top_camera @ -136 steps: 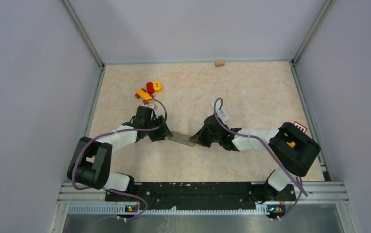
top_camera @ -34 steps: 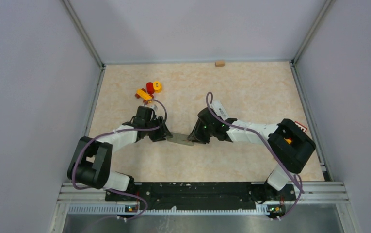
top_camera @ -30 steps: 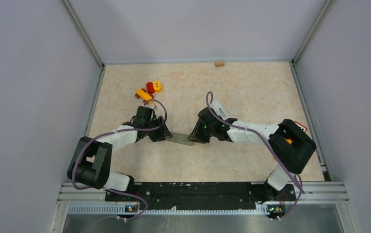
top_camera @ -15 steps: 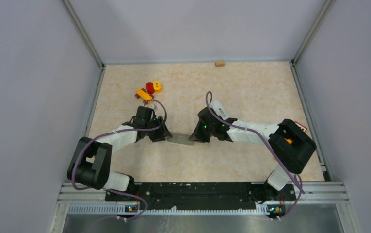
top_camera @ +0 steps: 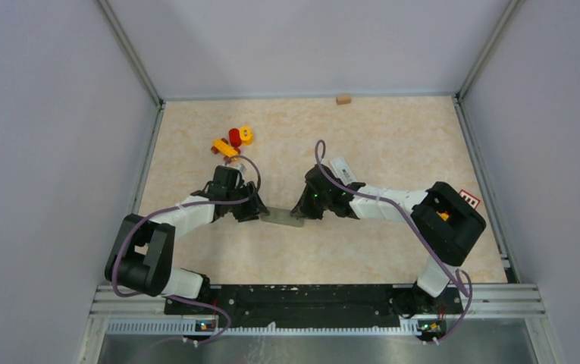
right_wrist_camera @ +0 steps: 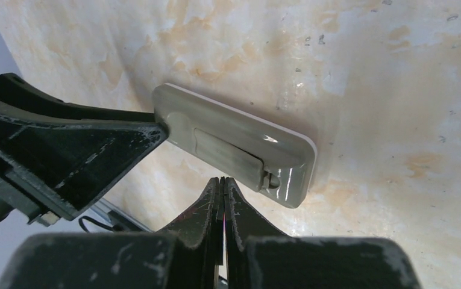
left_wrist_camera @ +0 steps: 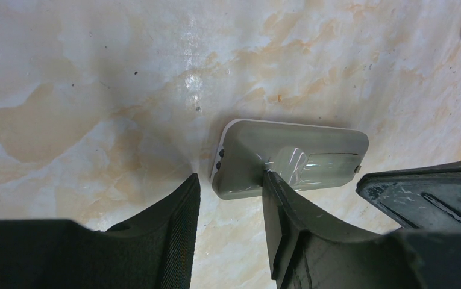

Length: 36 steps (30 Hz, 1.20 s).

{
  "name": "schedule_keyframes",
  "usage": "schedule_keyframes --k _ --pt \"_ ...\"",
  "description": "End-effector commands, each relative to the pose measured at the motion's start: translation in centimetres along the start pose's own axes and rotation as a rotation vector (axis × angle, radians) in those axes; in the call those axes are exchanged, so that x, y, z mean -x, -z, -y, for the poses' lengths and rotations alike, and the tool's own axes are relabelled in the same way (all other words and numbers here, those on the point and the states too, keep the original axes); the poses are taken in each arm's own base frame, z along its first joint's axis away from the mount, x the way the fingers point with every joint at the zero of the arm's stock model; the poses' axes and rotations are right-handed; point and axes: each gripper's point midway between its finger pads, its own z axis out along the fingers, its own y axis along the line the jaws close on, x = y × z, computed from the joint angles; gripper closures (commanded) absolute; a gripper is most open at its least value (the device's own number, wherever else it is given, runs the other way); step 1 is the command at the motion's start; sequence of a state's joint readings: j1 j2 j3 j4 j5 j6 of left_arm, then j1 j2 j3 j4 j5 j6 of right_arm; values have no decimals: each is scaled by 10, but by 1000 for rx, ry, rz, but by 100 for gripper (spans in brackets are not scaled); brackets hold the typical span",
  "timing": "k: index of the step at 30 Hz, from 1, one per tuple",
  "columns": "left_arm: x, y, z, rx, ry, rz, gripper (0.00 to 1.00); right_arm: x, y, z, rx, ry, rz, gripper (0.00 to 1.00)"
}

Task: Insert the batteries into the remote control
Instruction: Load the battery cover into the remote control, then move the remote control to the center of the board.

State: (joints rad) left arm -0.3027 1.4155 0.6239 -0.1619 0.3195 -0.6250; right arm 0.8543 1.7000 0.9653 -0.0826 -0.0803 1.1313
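Observation:
The grey remote control (top_camera: 283,218) lies back up on the table between my two grippers, and its battery cover (right_wrist_camera: 225,150) is in place. My left gripper (left_wrist_camera: 229,180) stands open at the remote's left end. One finger (left_wrist_camera: 276,198) rests on the remote's (left_wrist_camera: 291,158) back and the other is on the table beside it. My right gripper (right_wrist_camera: 222,180) is shut with nothing in it, its tips right by the cover's latch end (right_wrist_camera: 270,177). No batteries show in any view.
Chunky red and yellow toy blocks (top_camera: 233,140) lie behind the left arm. A small tan block (top_camera: 343,98) sits at the back wall. A red-and-white label (top_camera: 468,199) lies at the table's right edge. Walls close in the table on three sides.
My right gripper has closed its jaws and edged a little left toward the remote. The left gripper and the remote have not moved.

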Motion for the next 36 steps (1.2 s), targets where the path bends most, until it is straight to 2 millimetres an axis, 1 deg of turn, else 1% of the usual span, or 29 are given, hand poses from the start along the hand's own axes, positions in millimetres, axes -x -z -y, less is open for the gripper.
schedule_keyframes --k 1,9,11,12,13,15,17,19,20,22,24,25,26,27,28,29,31,32,34,36 --pt "3 5 -1 19 -11 20 54 5 -7 -5 -3 23 3 100" --pt "4 5 -1 18 -10 22 54 -4 -17 25 -102 25 -14 100" --pt "5 6 0 14 -9 25 54 -5 -19 28 -110 26 -14 100" --pt "6 7 1 14 -9 28 54 -4 -18 26 -104 31 -10 100" --pt "7 8 3 11 -9 32 54 -2 -16 22 -92 39 0 100" --pt "12 12 7 5 -12 50 54 7 -9 8 -53 64 35 100" --pt "20 19 13 1 -15 77 53 20 3 -16 23 105 84 100" --pt "31 29 19 8 -17 116 51 31 21 -44 120 188 132 98" --pt "38 36 21 18 -19 145 48 36 29 -55 159 236 151 92" --pt "50 49 24 40 -21 203 41 42 40 -73 218 358 177 76" --pt "62 65 25 63 -15 272 35 41 44 -83 263 522 174 58" --pt "67 74 23 86 -6 308 30 38 44 -84 279 612 157 39" --pt "72 83 21 107 4 351 25 30 42 -80 285 696 114 23" --pt "78 94 16 143 19 402 17 26 38 -73 269 763 81 12" --pt "82 107 11 173 35 454 7 23 33 -66 238 828 62 8" --pt "88 121 5 212 55 515 2 21 28 -57 203 896 42 8" --pt "94 146 -4 264 90 614 1 17 18 -42 145 1013 18 7" --pt "98 161 -5 271 110 674 1 16 15 -36 127 1067 7 7" --pt "101 187 -11 291 151 777 1 15 10 -28 102 1146 0 7" --pt "102 210 -13 277 175 867 1 14 5 -22 104 1220 -15 7"
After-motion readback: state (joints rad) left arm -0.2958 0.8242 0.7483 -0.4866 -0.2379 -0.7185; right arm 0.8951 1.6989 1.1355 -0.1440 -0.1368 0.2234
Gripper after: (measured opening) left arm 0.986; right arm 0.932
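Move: The right hand's shut fingers are just above the cover end of the grey remote control; its middle lies about 3 cm to their left, level with them and some 3 cm below. The white remote is roughly 11 cm ahead and 13 cm to the right of that hand. From the left hand, at the remote's left end, the remote's middle is about 5 cm to the right and 1 cm below, while the toy cart stands some 17 cm ahead and 10 cm to the left. The right hand pushes its shut fingertips about 2 cm down onto the battery cover of the grey remote and stays pressing, then lifts some 8 cm while opening wide and rolling counter-clockwise about its finger line, sinking a little again so that the open fingers hang over the remote. Once that press has been held, the left hand comes free of the remote's left end and draws away up and left, some 18 cm in all, its fingers going from half to wide open and swinging up to point more forward. ##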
